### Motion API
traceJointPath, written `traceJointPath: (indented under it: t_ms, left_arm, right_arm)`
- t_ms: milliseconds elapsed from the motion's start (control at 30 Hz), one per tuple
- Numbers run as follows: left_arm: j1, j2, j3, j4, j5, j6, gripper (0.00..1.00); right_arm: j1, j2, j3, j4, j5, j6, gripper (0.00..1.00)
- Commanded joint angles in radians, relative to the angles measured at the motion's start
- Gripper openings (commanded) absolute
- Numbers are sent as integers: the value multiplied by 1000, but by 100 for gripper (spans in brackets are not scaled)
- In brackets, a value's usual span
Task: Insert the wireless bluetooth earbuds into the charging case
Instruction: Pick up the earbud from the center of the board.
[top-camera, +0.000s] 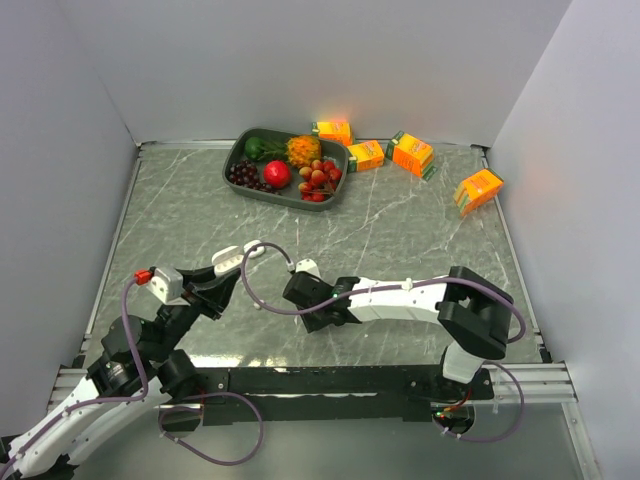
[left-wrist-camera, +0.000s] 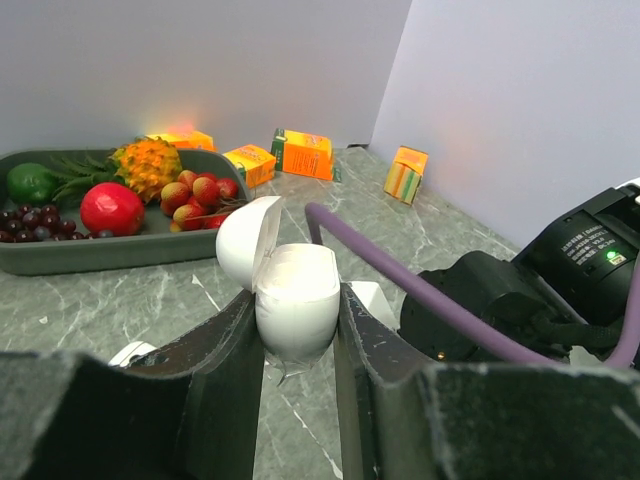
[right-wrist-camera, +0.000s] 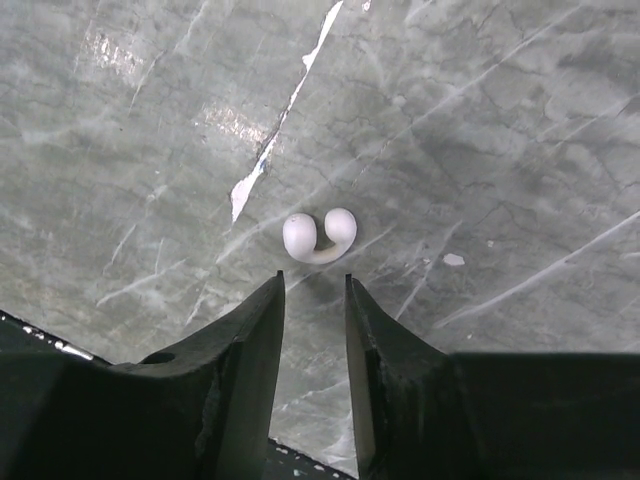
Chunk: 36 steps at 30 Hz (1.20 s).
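Observation:
The charging case (left-wrist-camera: 297, 296) is a white egg-shaped shell with its lid (left-wrist-camera: 245, 238) swung open to the left. My left gripper (left-wrist-camera: 298, 322) is shut on its lower half and holds it above the marble table; from above the case (top-camera: 240, 254) shows at the left arm's tip. One white earbud (right-wrist-camera: 318, 238), two rounded lobes joined by a curved bridge, lies on the table. My right gripper (right-wrist-camera: 313, 283) hovers just short of it, open, nothing between its fingers. The right gripper (top-camera: 303, 292) sits close to the right of the case.
A dark tray (top-camera: 231, 166) of fruit stands at the back, with orange juice cartons (top-camera: 412, 153) to its right and one more (top-camera: 477, 190) by the right wall. A purple cable (left-wrist-camera: 420, 292) crosses in front of the left wrist. A small white object (top-camera: 306, 267) lies by the right gripper.

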Motion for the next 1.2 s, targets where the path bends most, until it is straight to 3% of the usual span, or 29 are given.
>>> traceJointPath:
  t_ms: [0, 133, 400, 467, 533, 700, 767, 967, 1167]
  left_arm:
    - [0, -4, 31, 19, 3, -10, 1]
    - [-2, -2, 32, 14, -2, -11, 1]
    - [0, 4, 34, 17, 1, -13, 1]
    - [-2, -1, 34, 12, 0, -13, 1]
    - [0, -4, 34, 11, 0, -15, 1]
    - [-2, -5, 31, 12, 0, -13, 1]
    - [-2, -5, 31, 17, 1, -13, 1]
    - [-2, -10, 31, 14, 0, -13, 1]
    - [-2, -13, 32, 9, -4, -11, 1]
  right_arm:
    - [3, 45, 56, 16, 35, -12, 35]
    - [-6, 58, 53, 31, 33, -5, 27]
    - [-40, 101, 93, 28, 24, -7, 22]
    - [-42, 111, 107, 18, 24, -10, 24]
    - [-42, 121, 111, 11, 27, -15, 33]
    - [-54, 127, 125, -4, 44, -25, 36]
    - [-68, 137, 137, -12, 42, -28, 32]
    - [-112, 145, 171, -58, 59, -19, 0]
    - [-182, 53, 159, -64, 50, 7, 0]
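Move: The earbud in the middle of the board lies just beyond the right fingertips, about 2 cm ahead of the right hand and 2 cm below it. The other earbud is some 12 cm to the left of it and 3 cm farther out, and the small square white case about 15 cm left and 21 cm ahead of the right hand. From the left hand, still holding the open charging case up, the centre earbud lies roughly 17 cm right, 3 cm forward and 27 cm down. The right fingertips come onto one rounded end of the centre earbud and carry or push it along as the hand goes forward about 5 cm, low over the board, dipping 1 cm at first and coming back up, fastest at the end. The part-open fingers narrow, widen again, then shut completely. ##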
